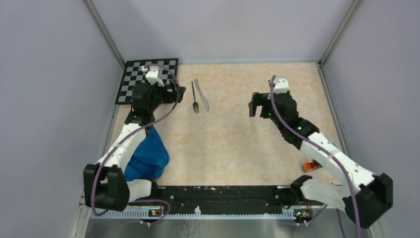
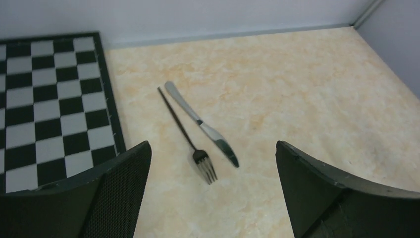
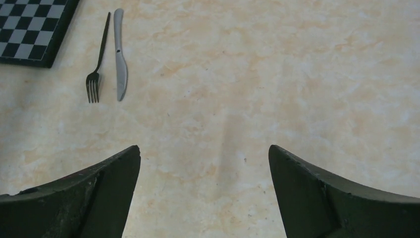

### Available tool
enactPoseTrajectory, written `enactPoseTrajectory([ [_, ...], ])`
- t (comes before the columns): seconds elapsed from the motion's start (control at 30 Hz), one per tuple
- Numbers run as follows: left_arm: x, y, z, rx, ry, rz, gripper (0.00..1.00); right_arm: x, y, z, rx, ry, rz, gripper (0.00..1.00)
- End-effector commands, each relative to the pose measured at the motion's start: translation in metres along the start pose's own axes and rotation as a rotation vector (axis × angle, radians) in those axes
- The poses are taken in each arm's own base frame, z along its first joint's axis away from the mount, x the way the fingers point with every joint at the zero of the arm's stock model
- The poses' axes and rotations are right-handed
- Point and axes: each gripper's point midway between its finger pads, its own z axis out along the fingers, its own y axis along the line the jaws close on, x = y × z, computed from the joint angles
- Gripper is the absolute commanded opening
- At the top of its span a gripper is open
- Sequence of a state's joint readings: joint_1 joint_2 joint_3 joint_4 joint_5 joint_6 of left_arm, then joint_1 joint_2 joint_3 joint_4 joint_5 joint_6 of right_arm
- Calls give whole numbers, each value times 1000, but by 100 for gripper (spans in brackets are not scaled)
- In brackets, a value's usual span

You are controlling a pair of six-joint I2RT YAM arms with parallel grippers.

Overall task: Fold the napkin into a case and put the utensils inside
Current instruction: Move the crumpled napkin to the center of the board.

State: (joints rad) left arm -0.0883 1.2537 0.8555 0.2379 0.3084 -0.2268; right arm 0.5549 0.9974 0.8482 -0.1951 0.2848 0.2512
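The bright blue napkin (image 1: 147,157) lies bunched at the near left of the table, partly under my left arm; it is not a strip. The dark fork (image 1: 194,98) and the pale knife (image 1: 201,94) lie side by side at the back middle. They also show in the left wrist view, fork (image 2: 187,137) and knife (image 2: 203,124), and in the right wrist view, fork (image 3: 97,61) and knife (image 3: 119,53). My left gripper (image 1: 177,92) is open and empty, just left of the fork. My right gripper (image 1: 254,105) is open and empty, right of the knife.
A black-and-white checkerboard (image 1: 138,74) lies at the back left corner, also in the left wrist view (image 2: 49,104). Grey walls enclose the table on three sides. An orange part (image 1: 310,166) sits by my right arm near the front edge.
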Motion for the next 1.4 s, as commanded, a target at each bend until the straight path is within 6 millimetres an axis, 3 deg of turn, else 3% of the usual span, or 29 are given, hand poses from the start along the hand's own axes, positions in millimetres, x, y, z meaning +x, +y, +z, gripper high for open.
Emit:
enactPoseTrajectory([
  [0.0,-69,-36,-29,35,-229,195,99,12,29,26,-9,56,76,99],
  [0.1,-77,-34,-39,-10,-268,219,99,28,67,41,-107,124,146,99],
  [0.2,-83,-31,-47,-65,-297,234,99,41,119,54,-271,154,241,99],
  [0.33,-95,-19,-64,-157,-362,237,99,47,199,52,-520,163,357,99],
  [0.5,-107,9,-90,-348,-426,219,99,75,288,51,-695,264,511,98],
  [0.63,-110,19,-101,-419,-447,213,99,111,344,48,-766,383,585,89],
  [0.83,-109,14,-96,-385,-436,221,99,163,410,35,-827,511,556,79],
  [0.9,-109,15,-95,-388,-433,221,99,188,425,30,-831,555,533,77],
  [1.07,-109,15,-95,-387,-434,221,99,221,447,23,-853,615,503,73],
  [1.13,-109,14,-95,-382,-435,222,99,229,453,20,-880,646,489,61],
  [1.23,-108,15,-94,-385,-432,222,99,229,451,15,-903,653,457,34],
  [1.33,-108,15,-94,-387,-430,222,99,200,424,22,-869,559,358,0],
  [1.37,-108,15,-94,-386,-431,222,99,195,407,25,-844,540,311,0],
])
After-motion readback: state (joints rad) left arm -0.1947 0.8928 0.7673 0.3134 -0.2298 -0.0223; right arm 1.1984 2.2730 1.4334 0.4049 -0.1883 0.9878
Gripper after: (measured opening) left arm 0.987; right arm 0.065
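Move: From the right hand the crumpled blue napkin's middle lies about 53 cm left, 16 cm back and 21 cm below. The fork lies around 32 cm left and 12 cm ahead, with the knife beside it, 28 cm left and 12 cm ahead, both some 22 cm below. From the left hand the napkin is roughly 26 cm back, 14 cm left and 22 cm below. The right hand sweeps some 45 cm left, down and back, pinching the napkin's right edge; the left rises. ##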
